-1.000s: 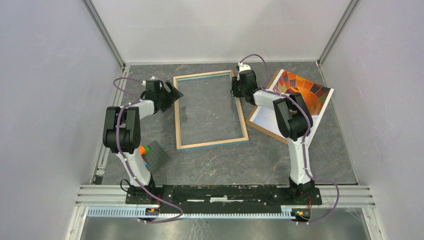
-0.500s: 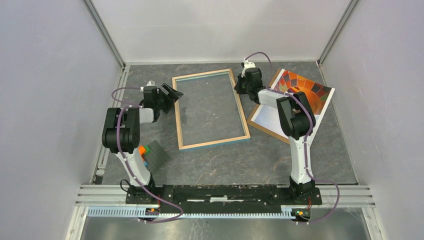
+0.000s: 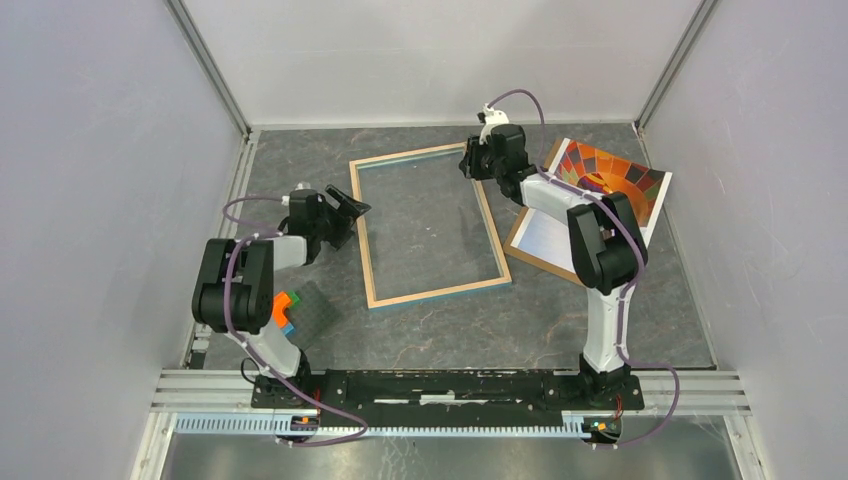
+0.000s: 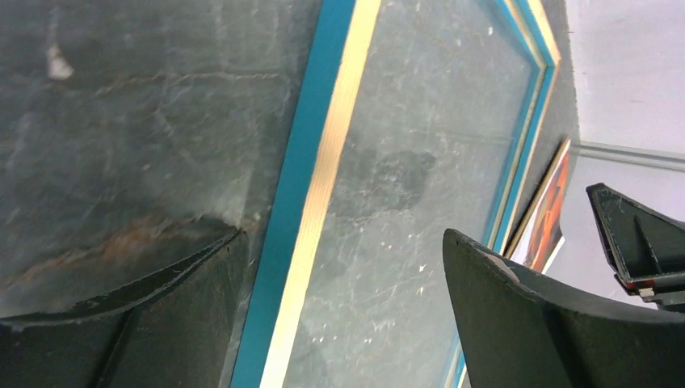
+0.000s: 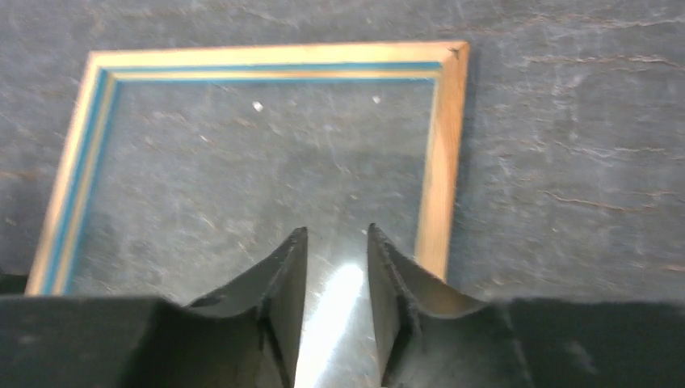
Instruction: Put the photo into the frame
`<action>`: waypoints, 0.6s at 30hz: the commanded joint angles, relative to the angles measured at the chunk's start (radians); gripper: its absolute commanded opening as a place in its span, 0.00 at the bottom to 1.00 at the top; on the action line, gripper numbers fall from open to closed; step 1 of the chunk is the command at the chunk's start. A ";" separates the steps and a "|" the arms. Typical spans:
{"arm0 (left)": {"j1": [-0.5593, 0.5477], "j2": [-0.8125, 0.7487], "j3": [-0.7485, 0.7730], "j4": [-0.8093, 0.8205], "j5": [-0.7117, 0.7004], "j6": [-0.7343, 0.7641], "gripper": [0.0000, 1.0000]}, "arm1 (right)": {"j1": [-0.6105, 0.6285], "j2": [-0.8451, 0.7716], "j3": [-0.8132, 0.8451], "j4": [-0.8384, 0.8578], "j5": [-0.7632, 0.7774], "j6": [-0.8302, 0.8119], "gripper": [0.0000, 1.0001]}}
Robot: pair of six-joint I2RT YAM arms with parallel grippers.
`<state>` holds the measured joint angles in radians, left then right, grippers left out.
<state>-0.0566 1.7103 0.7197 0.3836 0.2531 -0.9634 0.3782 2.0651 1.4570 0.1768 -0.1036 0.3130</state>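
Observation:
The frame (image 3: 432, 222) lies flat mid-table, light wood side up, with the table showing through its middle. The photo (image 3: 600, 185), a print of an orange-red balloon, lies face up to the right of it. My left gripper (image 3: 348, 208) is open at the frame's left rail. In the left wrist view (image 4: 343, 234) its jaws stand wide apart on either side of the blue and gold rail (image 4: 311, 162). My right gripper (image 3: 470, 165) hovers over the frame's far right corner. In the right wrist view (image 5: 337, 230) its fingers stand a narrow gap apart, nothing between them, above the see-through pane (image 5: 266, 162).
A brown backing board (image 3: 535, 262) lies under the photo. Small orange, green and blue blocks (image 3: 286, 308) sit on a dark mat (image 3: 318, 305) beside the left arm. Grey walls close in the table on three sides.
The frame's near end has swung to the right. My left gripper has moved nearer along the left rail. My right gripper has moved slightly farther back, staying by the far right corner.

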 commanded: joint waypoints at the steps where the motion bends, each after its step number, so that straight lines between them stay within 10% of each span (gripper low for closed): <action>1: -0.002 -0.089 -0.013 -0.187 -0.091 0.051 0.96 | -0.022 -0.084 -0.004 -0.188 0.040 -0.065 0.51; 8: -0.006 -0.080 0.025 -0.296 -0.037 0.127 0.98 | -0.022 -0.398 -0.396 -0.274 0.025 0.025 0.77; 18: -0.066 -0.128 -0.040 -0.374 0.028 0.146 0.96 | -0.023 -0.548 -0.698 -0.162 -0.101 -0.104 0.75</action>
<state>-0.0738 1.6184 0.7300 0.1326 0.2668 -0.8627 0.3534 1.4975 0.8108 -0.1009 -0.0967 0.2703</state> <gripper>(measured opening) 0.952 0.770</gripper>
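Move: The frame's near right corner, where the right hand is bound, lies about 26 cm back and 11 cm to its right, some 10 cm lower. The far right corner is roughly 6 cm ahead and 1 cm to its right, and the photo on its board about 10 cm back and 31 cm to its right, both at table height. For the left hand, the middle of the frame's left side is 2 cm back and 3 cm below, the near right corner about 13 cm back and 37 cm to the right. The right hand sweeps about 19 cm back and 9 cm to its right along the frame's right side towards the near right corner, sinking some 5 cm as the fingers open from about a quarter to three-quarters and tip down by roughly 20 degrees, and slows with the spread fingers above that side, no contact to be seen. Meanwhile the left hand, its wide-open fingers still on either side of the frame's left side, slides about 4 cm back along that side towards the near left end. ##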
